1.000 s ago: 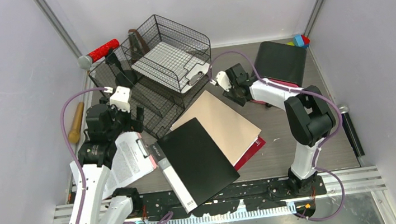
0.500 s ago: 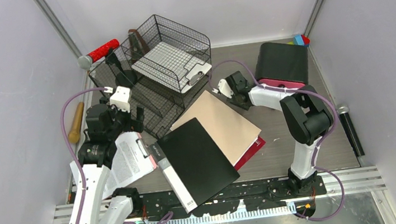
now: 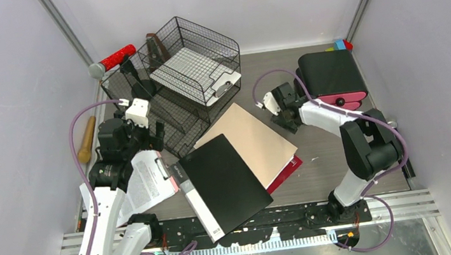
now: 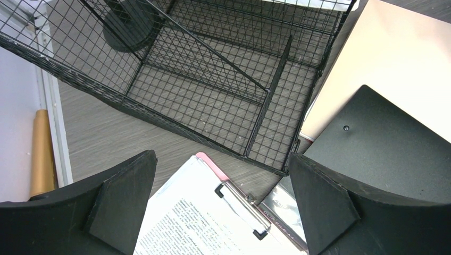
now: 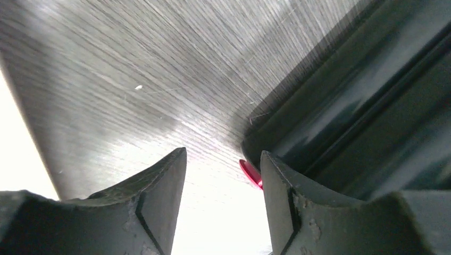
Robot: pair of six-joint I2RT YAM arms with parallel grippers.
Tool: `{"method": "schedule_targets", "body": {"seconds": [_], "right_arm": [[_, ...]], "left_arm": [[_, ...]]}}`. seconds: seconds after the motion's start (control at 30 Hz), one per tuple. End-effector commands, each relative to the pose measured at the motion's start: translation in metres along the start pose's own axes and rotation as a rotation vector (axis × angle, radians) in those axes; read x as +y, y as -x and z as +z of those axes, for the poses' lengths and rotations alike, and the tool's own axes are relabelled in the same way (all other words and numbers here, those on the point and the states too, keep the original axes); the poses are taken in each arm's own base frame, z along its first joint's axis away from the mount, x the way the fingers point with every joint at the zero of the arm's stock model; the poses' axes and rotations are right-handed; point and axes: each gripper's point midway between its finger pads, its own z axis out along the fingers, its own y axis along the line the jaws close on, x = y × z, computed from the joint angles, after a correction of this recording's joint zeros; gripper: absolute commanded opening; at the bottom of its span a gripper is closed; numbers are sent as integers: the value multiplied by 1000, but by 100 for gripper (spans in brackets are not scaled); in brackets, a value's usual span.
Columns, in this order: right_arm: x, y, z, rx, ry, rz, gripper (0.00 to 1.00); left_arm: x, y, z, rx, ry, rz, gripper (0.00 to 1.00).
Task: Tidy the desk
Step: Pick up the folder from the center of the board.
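The desk (image 3: 322,155) is a grey wood-grain top. My left gripper (image 3: 149,136) hangs open above the top end of a clipboard (image 4: 223,212), its jaws wide apart with nothing between them (image 4: 220,159). My right gripper (image 3: 284,98) is low over the desk (image 5: 133,79), just left of the black drawer unit (image 3: 329,74). Its jaws stand partly apart and hold nothing (image 5: 223,151). The right finger is beside the unit's dark side (image 5: 361,106), and I cannot tell whether it touches. A sliver of the pink front (image 5: 250,172) shows there.
A black wire-mesh rack (image 3: 185,74) fills the back left. A black folder (image 3: 222,179), a tan folder (image 3: 256,137) and a red one (image 3: 287,173) overlap mid-desk. A red microphone (image 3: 114,58), a wooden handle (image 3: 86,140) and coloured blocks (image 3: 341,43) lie along the walls.
The drawer unit has shifted right and turned, so its pink front with a knob now shows. My right gripper has moved right and nearer, and its jaws have widened. The left arm is still.
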Motion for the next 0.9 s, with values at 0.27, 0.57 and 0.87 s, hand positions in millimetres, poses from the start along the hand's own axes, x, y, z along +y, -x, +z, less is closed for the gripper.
{"method": "schedule_targets", "body": {"seconds": [0.27,0.57,0.87], "right_arm": [[6,67,-78,-254,256,266,70],[53,92,-84,-252,575,337,78],[67,102,-58,-189,660,325,81]], "left_arm": [[0,12,-2,-57,-7,20,99],[0,12,-2,-57,-9,22,99],[-1,12,-2,-56,-12,21,99]]}}
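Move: The folder's middle lies about 17 cm to the left of my right hand, some 6 cm back and 5 cm below. The black binder is roughly 28 cm to my right hand's left and 20 cm back; the drawer cabinet's middle stands some 20 cm to its right and 13 cm ahead, and the wire basket's about 40 cm left and 17 cm ahead. From my left hand the folder lies about 28 cm to the right, 3 cm ahead and 23 cm below. I swing my right hand left, away from the drawer cabinet and towards the folder, about 12 cm in an arc: it climbs some 7 cm on the way, then sinks again over the folder's right-hand side, drifting slightly back. Meanwhile the wrist rolls its left side up and swings the fingers to point nearly straight down, and I open them further, touching nothing yet. ##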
